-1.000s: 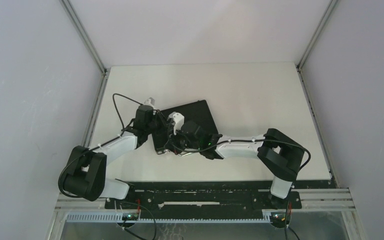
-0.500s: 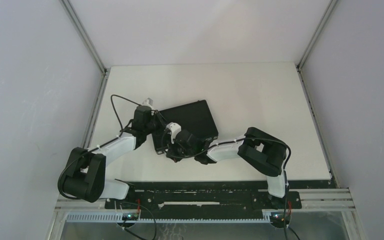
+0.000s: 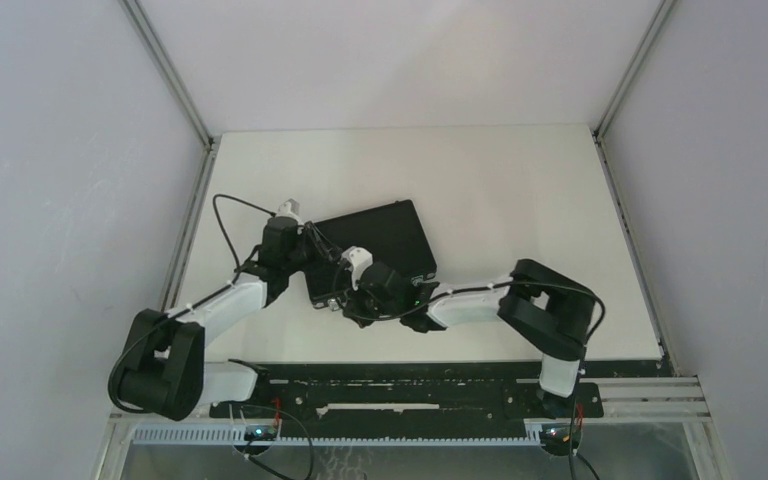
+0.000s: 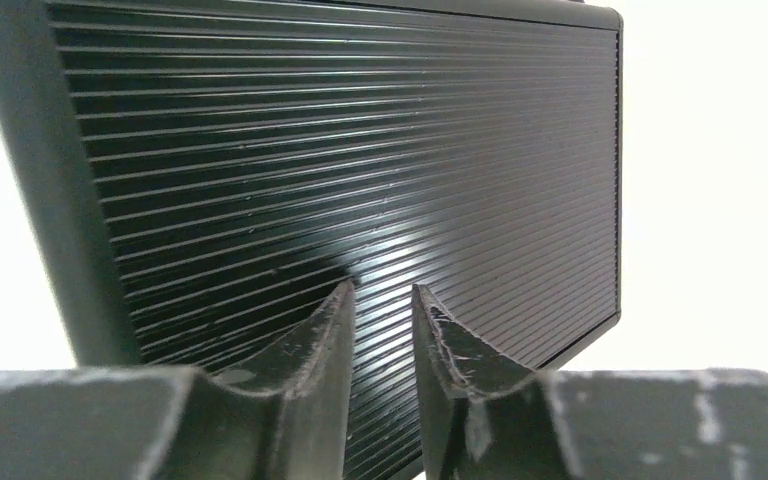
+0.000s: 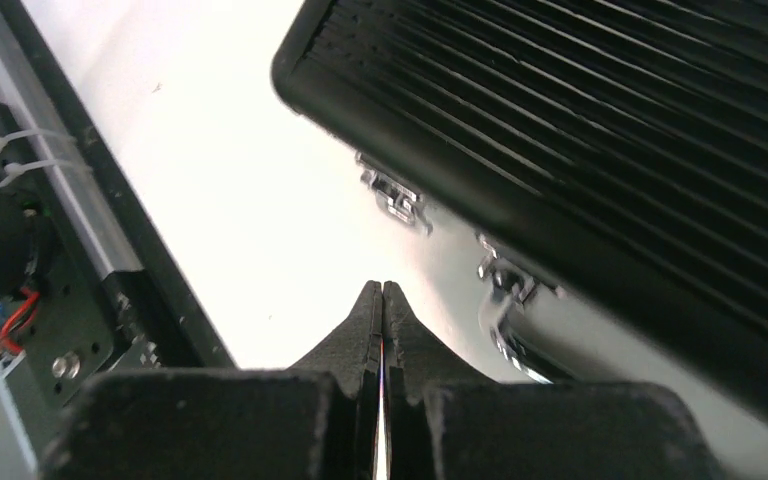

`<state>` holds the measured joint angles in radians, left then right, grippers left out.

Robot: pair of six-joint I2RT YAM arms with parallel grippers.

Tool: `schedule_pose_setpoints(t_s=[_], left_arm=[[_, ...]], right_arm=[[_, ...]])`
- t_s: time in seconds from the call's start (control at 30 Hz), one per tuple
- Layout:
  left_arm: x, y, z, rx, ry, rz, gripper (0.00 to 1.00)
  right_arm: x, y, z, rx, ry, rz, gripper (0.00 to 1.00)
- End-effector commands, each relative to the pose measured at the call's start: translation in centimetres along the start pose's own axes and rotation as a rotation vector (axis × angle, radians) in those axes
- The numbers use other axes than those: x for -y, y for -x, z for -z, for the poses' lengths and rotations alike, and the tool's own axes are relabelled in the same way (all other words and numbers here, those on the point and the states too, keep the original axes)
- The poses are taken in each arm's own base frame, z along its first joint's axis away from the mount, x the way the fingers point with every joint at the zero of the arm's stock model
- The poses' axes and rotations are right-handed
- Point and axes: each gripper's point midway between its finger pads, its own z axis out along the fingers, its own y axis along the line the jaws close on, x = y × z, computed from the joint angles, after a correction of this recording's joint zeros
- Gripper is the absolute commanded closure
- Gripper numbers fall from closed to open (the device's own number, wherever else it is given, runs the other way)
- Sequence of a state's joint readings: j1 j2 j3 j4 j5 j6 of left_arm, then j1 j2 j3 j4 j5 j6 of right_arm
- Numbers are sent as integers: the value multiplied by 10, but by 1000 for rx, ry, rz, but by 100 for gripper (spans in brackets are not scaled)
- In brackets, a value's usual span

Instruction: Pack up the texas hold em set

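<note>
The texas hold em set shows only as a shut black ribbed briefcase [image 3: 380,235] lying flat on the white table; chips and cards are hidden inside. My left gripper [image 4: 383,292] hovers at the case's left end [image 3: 312,258]. Its fingers stand a little apart, with only the ribbed lid [image 4: 360,150] behind the gap. My right gripper [image 5: 382,285] is shut and empty, low over the table by the case's front left corner [image 3: 343,300]. In the right wrist view, two silver latches [image 5: 395,195] and part of the silver handle [image 5: 505,335] sit on the case's front side [image 5: 580,130].
The table's near edge with a black rail and wiring [image 5: 80,260] lies close behind my right gripper. White walls enclose the table [image 3: 520,200] on three sides.
My left gripper's fingers have parted slightly and the arm has drawn a little to the left. My right arm has come down toward the table, staying shut.
</note>
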<state>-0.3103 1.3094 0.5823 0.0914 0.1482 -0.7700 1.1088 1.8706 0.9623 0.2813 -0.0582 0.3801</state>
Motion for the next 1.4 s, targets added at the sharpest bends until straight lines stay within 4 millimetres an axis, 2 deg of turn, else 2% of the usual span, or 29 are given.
schedule_pose_setpoints(t_s=[0.0, 0.13, 0.23, 0.33, 0.47, 0.57, 0.77, 0.87, 1.03, 1.37], left_arm=[[-29, -5, 16, 42, 113, -23, 58], [-19, 10, 37, 155, 122, -62, 38], [-18, 22, 56, 258, 143, -56, 34], [-25, 31, 72, 351, 160, -28, 30], [-40, 39, 86, 429, 217, -1, 16], [-39, 39, 85, 423, 217, -2, 13], [-34, 40, 83, 424, 187, -1, 12], [-36, 41, 84, 433, 199, -4, 12], [-37, 44, 87, 446, 200, 0, 11], [-41, 43, 86, 448, 211, 20, 8]], right_arm=[[-11, 46, 41, 166, -5, 55, 100], [5, 56, 64, 202, -78, 77, 100], [18, 58, 72, 209, -105, 78, 100], [19, 57, 71, 198, -78, 83, 100], [11, 43, 49, 155, -26, 66, 100], [6, 36, 29, 147, 3, 33, 100], [3, 53, -5, 166, 54, -12, 100], [5, 69, -17, 177, 57, -8, 100], [21, 91, -31, 189, 28, -7, 100], [63, 120, -49, 201, 17, -64, 99]])
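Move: From the right hand, the case's left latch lies about 4 cm to the left and 2 cm ahead, roughly level in height. The case's front left corner is some 7 cm left and 2 cm ahead, and its carrying handle about 4 cm right and 2 cm ahead. For the left hand, low over the lid, the case's middle is roughly 7 cm right, 1 cm ahead and 5 cm below, and that latch about 10 cm back, 1 cm left and 5 cm lower. The right hand, fingers kept shut, hops up about 8 cm while drifting right, comes back down at the case's front side near the left latch, then pushes the fingertips against that side, forward some 5 cm and left even farther, ending just in front of the case's left part. Meanwhile the left hand comes up off the lid and withdraws about 8 cm left, with a little back and up, turning some 20 degrees counter-clockwise as its fingers spread from a quarter open to nearly full, then waits open beside the case's front left corner. ##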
